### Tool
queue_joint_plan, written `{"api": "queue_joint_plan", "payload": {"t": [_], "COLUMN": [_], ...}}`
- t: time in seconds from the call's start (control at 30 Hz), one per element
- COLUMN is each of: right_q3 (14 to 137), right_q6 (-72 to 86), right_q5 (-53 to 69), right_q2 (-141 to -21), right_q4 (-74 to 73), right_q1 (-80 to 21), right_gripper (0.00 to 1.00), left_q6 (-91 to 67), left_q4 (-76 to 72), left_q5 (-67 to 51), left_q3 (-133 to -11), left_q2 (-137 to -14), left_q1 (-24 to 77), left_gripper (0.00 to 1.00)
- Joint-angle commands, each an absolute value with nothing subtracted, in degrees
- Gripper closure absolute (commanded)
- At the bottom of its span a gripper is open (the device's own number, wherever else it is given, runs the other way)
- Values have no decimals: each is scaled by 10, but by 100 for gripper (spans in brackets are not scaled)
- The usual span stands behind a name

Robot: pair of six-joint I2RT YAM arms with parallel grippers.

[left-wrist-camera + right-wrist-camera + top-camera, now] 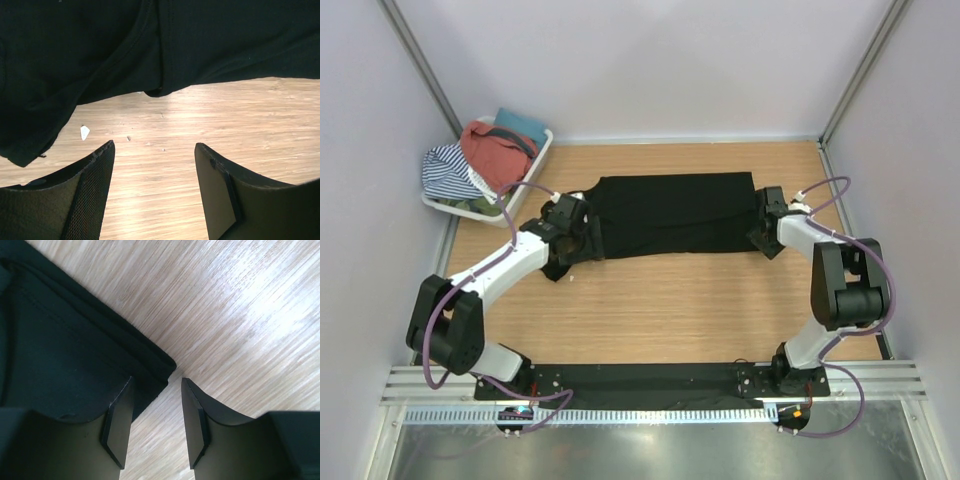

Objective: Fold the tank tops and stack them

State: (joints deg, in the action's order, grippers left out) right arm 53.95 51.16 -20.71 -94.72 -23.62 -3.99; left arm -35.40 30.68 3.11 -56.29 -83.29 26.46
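Note:
A black tank top [670, 212] lies spread flat across the middle of the wooden table. My left gripper [565, 235] hovers at its left end, where the strap part bunches. In the left wrist view its fingers [100, 175] stand partly open over bare wood, and the black cloth [150, 45] lies just ahead of them. My right gripper [765, 225] is at the top's right edge. It is open, and a corner of the cloth [75, 355] reaches the gap at its fingertips [122, 405]. A rust-red tank top [495, 155] sits heaped in the basket.
A white plastic basket [542, 150] stands at the back left corner, also holding a striped cloth [450, 172] and a teal cloth [520, 125]. Grey walls close the table on three sides. A small white scrap [85, 132] lies on the wood.

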Motion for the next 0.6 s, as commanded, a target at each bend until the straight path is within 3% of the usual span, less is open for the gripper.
{"api": "queue_joint_plan", "payload": {"t": [0.0,0.13,0.23,0.27,0.33,0.57], "right_q3": [568,566,570,571,567,506], "right_q6": [521,528,532,533,531,511], "right_q5": [-236,-243,-258,-271,-283,-318], "right_q2": [-960,-972,-980,-977,-969,-902], "right_q4": [-214,-208,-218,-228,-238,-275], "right_q1": [-37,-37,-38,-37,-38,-37], "right_gripper": [52,61,78,88,97,99], "left_q6": [-353,-356,-359,-359,-356,-359], "left_q4": [285,273,263,262,262,276], "left_q5": [21,20,18,20,21,54], "left_q3": [-561,-560,-563,-565,-567,-539], "left_q2": [-818,-835,-850,-853,-863,-844], "left_q1": [267,271,275,276,277,277], "left_gripper": [34,34,34,35,36,34]}}
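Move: The near right corner of the black tank top lies nearly between the right hand's fingertips, about 1 cm ahead, 1 cm to the right and 1 cm below; the far right corner is some 21 cm ahead, level sideways. From the left hand, the tank top's near edge is about 4 cm straight ahead and 7 cm below. The crumpled near left end lies roughly 10 cm left and 1 cm back of that hand, and the laundry basket about 24 cm ahead and 24 cm left. The tank top's near right corner is pinched by the right fingers, which shut from half open as the hand eases barely 1 cm forward and right; the closed hand then draws the corner about 2 cm back and 1 cm right, tilting slightly. The left hand sinks about 2 cm towards the near edge, fingers staying open. ##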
